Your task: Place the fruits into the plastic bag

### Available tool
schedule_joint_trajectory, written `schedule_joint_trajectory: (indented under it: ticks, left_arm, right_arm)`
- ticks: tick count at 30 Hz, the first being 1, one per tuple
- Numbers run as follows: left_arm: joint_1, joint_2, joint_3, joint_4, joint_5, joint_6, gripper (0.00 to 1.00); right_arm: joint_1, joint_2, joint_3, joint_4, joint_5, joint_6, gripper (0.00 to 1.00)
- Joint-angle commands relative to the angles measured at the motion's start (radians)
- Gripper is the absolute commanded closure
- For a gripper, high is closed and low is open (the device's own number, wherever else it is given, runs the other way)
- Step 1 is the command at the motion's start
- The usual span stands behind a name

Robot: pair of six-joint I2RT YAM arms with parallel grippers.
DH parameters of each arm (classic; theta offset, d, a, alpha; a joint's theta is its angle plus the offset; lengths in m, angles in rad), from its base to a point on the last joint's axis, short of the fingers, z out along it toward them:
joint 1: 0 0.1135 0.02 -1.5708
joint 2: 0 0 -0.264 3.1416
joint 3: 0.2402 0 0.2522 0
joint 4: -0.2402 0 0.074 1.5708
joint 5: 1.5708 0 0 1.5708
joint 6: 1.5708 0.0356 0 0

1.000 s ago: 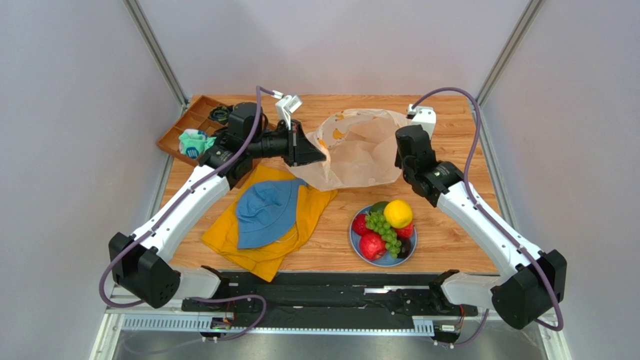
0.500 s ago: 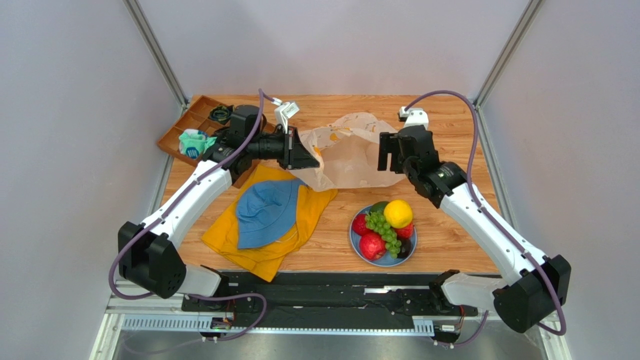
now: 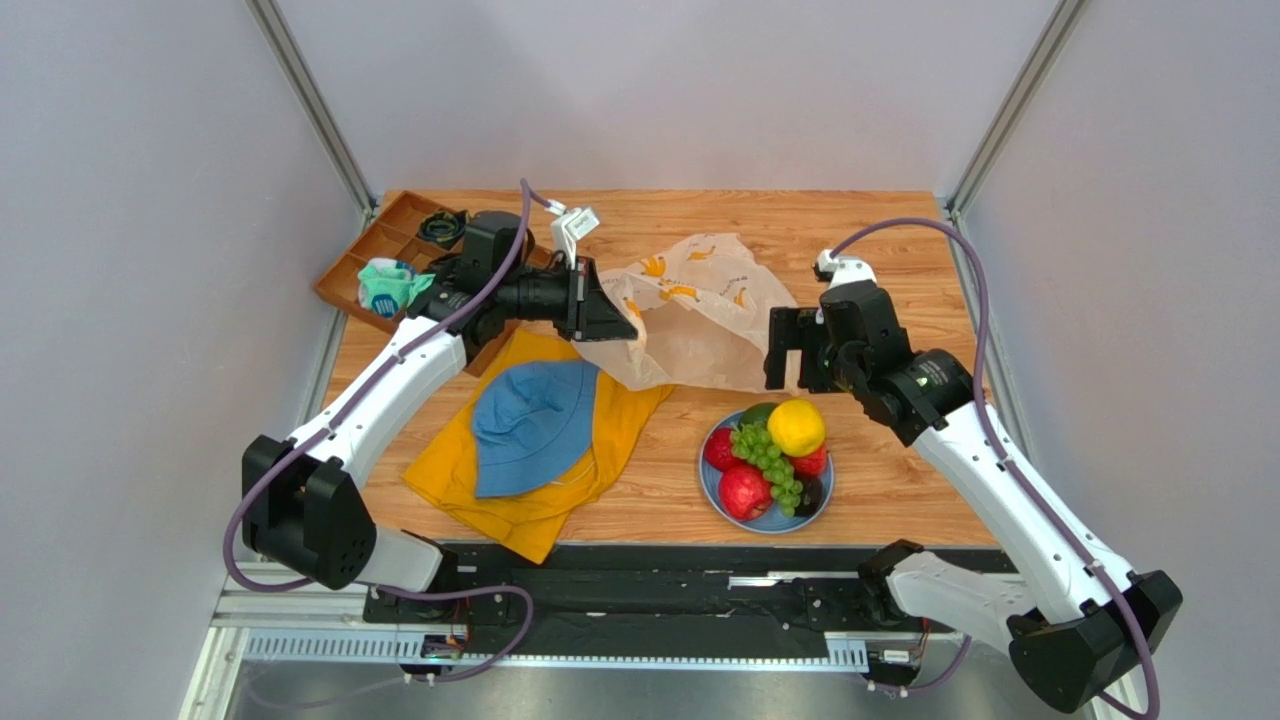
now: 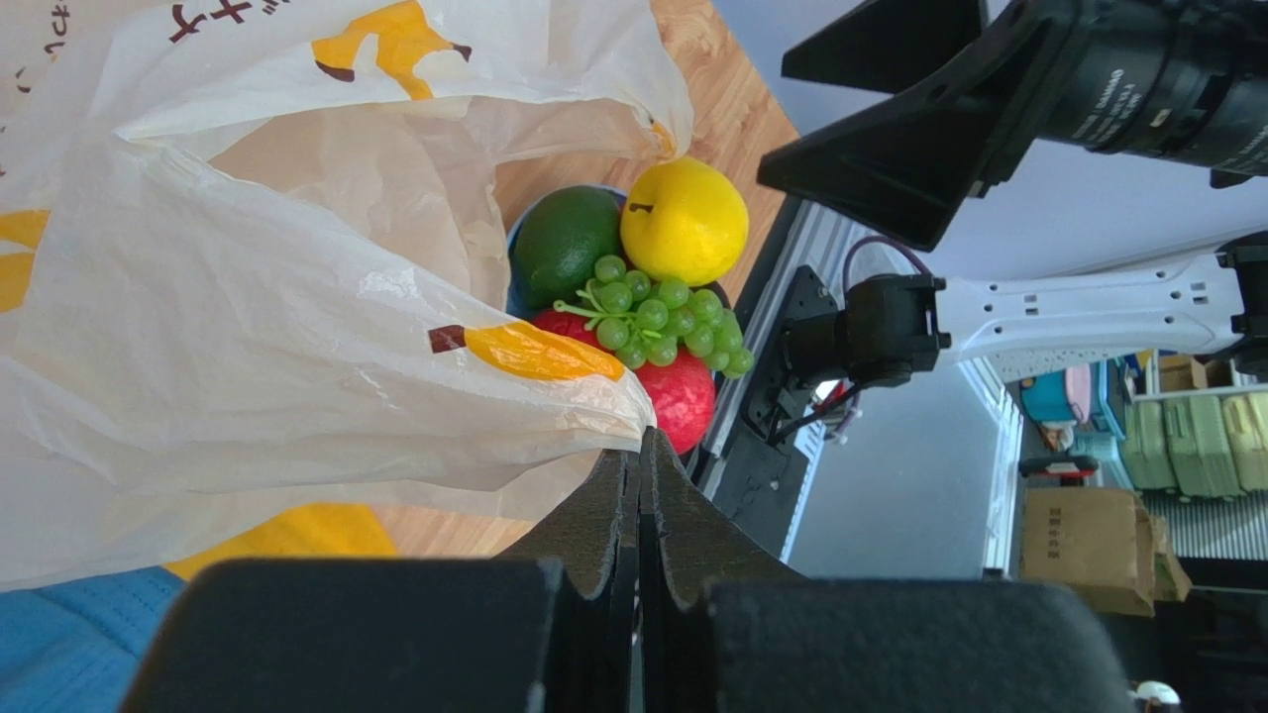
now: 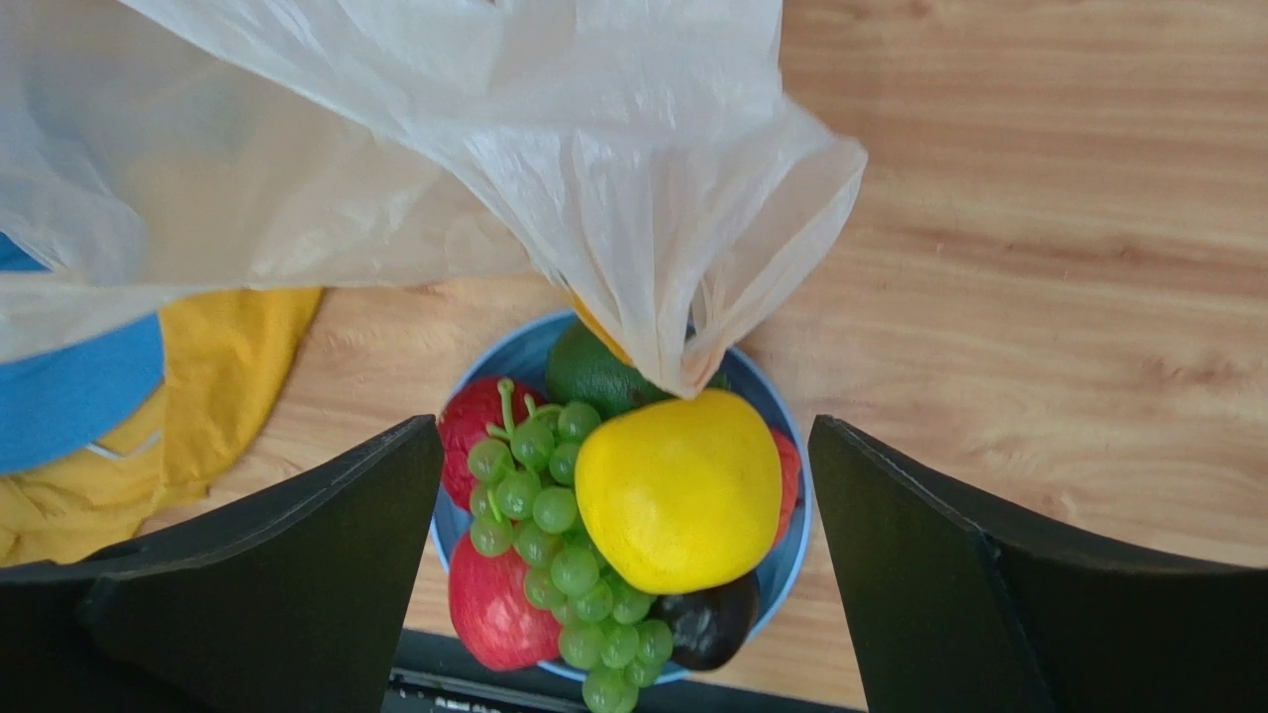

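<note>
The plastic bag [image 3: 699, 308] lies crumpled on the wooden table, its left edge lifted. My left gripper [image 3: 613, 318] is shut on that edge; in the left wrist view the film runs into the closed fingertips [image 4: 643, 446]. The fruits sit piled on a blue plate [image 3: 706, 477]: a yellow lemon [image 3: 796, 426], green grapes [image 3: 766, 450], red fruits [image 3: 742, 491], a green fruit [image 3: 759, 413] and a dark plum [image 3: 809, 498]. My right gripper [image 3: 786, 350] hangs open above the plate's far side. In the right wrist view the lemon [image 5: 677, 487] lies between its fingers, with a bag corner [image 5: 700, 320] drooping over the fruits.
A yellow cloth [image 3: 451, 473] with a blue hat [image 3: 534, 420] on it lies left of the plate. A brown compartment tray [image 3: 383, 248] with small items stands at the back left. The bag's near edge hangs close to the plate.
My right gripper has opened, let go of the bag and pulled back over the plate. The bag has slumped lower and flatter. My left gripper keeps its hold and has shifted slightly left.
</note>
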Motion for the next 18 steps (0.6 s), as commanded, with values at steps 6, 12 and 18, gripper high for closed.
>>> schedule_joint_trajectory:
  ticks: [6,12,18]
  left_arm:
    - [0.015,-0.019,0.009,-0.013,0.024,0.039,1.0]
    - [0.016,-0.023,0.007,-0.013,0.027,0.041,1.0]
    - [0.018,-0.016,0.007,-0.011,0.029,0.039,1.0]
  right_arm:
    - [-0.084,0.024,-0.11,-0.077,-0.173,0.068,0.0]
    - [-0.177,0.023,-0.166,-0.028,-0.313,0.086,0.0]
    - [-0.185,0.035,-0.208,0.015,-0.322,0.108,0.0]
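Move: The yellow fruit on the bowl lies some 12 cm below the right hand, about 3 cm back and level with it sideways. The grapes are 7 cm back and 4 cm to the left, the avocado 2 cm ahead and 4 cm to the left, both a little lower than the yellow fruit. The bag's middle is about 9 cm ahead and 15 cm to the left, 13 cm down. From the left hand the yellow fruit is some 23 cm to the right, 7 cm back and 17 cm down. No new contact shows: the right hand, fingers still wide open, drops about 8 cm and draws back about 4 towards the yellow fruit, tipping its fingers some 20 degrees more steeply down until they come close on either side of it, slowing towards the end. The left hand stays in place and keeps the bag's rim pinched. ##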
